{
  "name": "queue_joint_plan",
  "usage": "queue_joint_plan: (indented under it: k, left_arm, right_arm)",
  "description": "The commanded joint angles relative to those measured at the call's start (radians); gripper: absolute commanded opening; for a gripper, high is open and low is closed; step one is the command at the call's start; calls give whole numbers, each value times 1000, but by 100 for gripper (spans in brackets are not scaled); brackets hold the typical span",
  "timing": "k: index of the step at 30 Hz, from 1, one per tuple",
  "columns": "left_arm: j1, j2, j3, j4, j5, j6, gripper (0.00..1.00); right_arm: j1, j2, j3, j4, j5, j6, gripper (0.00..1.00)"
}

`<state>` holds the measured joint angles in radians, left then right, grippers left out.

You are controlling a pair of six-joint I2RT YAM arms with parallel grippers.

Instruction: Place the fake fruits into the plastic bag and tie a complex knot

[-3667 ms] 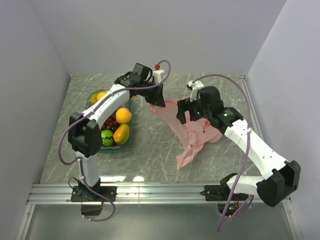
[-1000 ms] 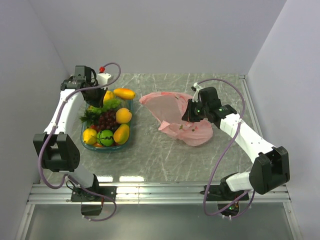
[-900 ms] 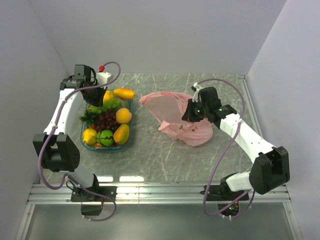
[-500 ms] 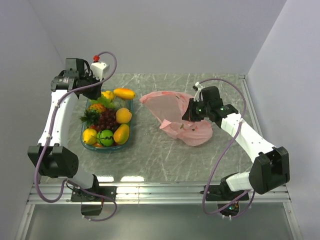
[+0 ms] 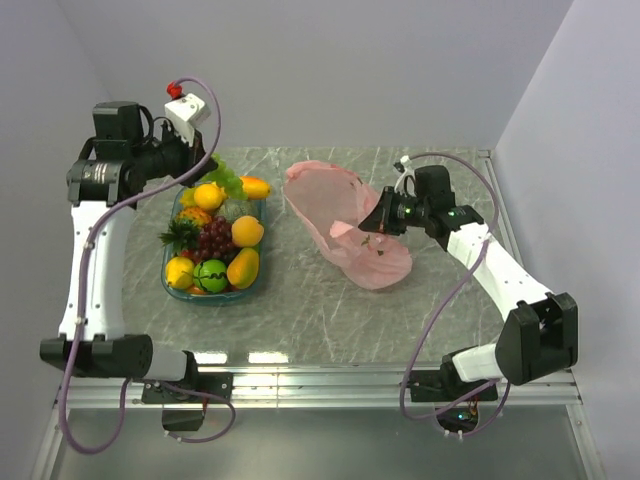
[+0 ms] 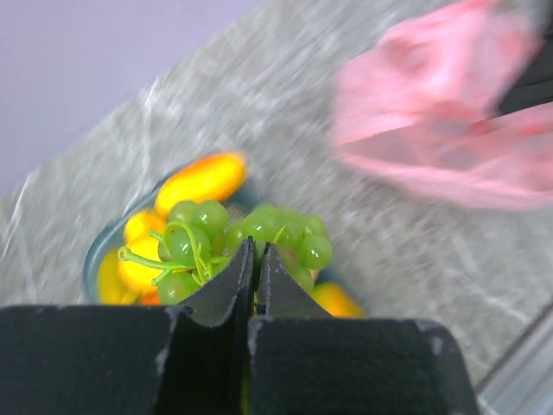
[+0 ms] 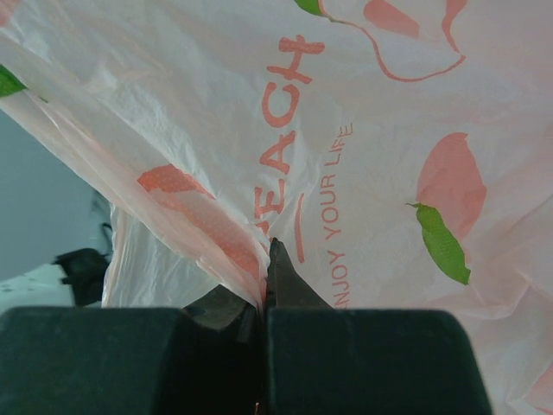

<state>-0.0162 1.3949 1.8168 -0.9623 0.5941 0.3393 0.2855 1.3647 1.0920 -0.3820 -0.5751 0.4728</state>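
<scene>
The fake fruits lie in a clear teal tray: mangoes, an orange, purple grapes and a small green watermelon. My left gripper is raised over the tray's far end, shut on the stem of the green grapes. From the left wrist, the grapes hang just past the closed left gripper, with a mango below. The pink plastic bag lies right of the tray. My right gripper is shut on its edge, holding it up. The bag's printed film fills the right wrist view around the right gripper. No knot shows.
Grey walls close in the marble table on the left, back and right. A metal rail with both arm bases runs along the near edge. The left arm's purple cable loops high over the tray.
My left arm has risen and swung back, lifting the green grapes up off the tray. My right gripper has closed on the bag's edge, and the bag stands more open.
</scene>
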Motion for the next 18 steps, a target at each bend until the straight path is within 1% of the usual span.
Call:
queue_joint_plan:
  k: [1,4,5,7,8,10,11,15,16,17,18]
  left_arm:
    - [-31,-69,52,73,191,-54,0]
    - [-82,-111,18,158,229,-123,0]
    - [-114,-125,15,172,237,-134,0]
    - [-157,-129,15,195,228,-154,0]
    - [-218,-132,12,200,202,-149,0]
    - [-283,-134,-11,230,133,-145,0]
    - [-335,-129,-19,243,106,-140,0]
    - [-445,-76,-31,301,-35,-135,0]
    - [-465,-62,-31,310,-60,-120,1]
    - [-511,-41,-36,327,-123,-106,1]
    - [-534,-31,-42,339,-155,-80,0]
  right_arm:
    - [-9,20,48,72,-88,78,0]
    - [-11,46,49,84,-114,113,0]
    - [-11,57,49,87,-117,118,0]
    - [-12,69,49,98,-129,128,0]
    - [-11,82,48,101,-132,135,0]
    - [-11,96,45,115,-144,148,0]
    - [-11,100,46,117,-150,151,0]
    - [-11,111,40,126,-169,162,0]
    - [-11,109,31,133,-175,168,0]
    - [-11,112,26,137,-189,173,0]
    - [-11,114,22,144,-196,176,0]
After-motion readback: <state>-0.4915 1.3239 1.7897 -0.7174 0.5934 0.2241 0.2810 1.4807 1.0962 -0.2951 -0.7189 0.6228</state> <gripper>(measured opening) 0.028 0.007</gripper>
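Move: The green grapes hang by their stem from the left fingers, already clear of the fruit basket, whose middle is about 28 cm below the hand and 4 cm left. The plastic bag's open mouth lies some 23 cm to the hand's right, 6 cm farther out and 23 cm lower; the long yellow fruit is about 10 cm ahead, 6 cm right and 27 cm down. From the right hand, the mouth lies roughly 10 cm left, 7 cm ahead and 5 cm lower. The green grapes, still pinched in the left fingers, are swung from above the basket some 15 cm right to close the sideways gap to the bag, drawn back about 8 cm and lifted about 7 before starting to sink; the wrist turns roughly 25 degrees clockwise. The right hand keeps its pinch on the bag's rim, easing about 2 cm left and slightly down as it tilts. ##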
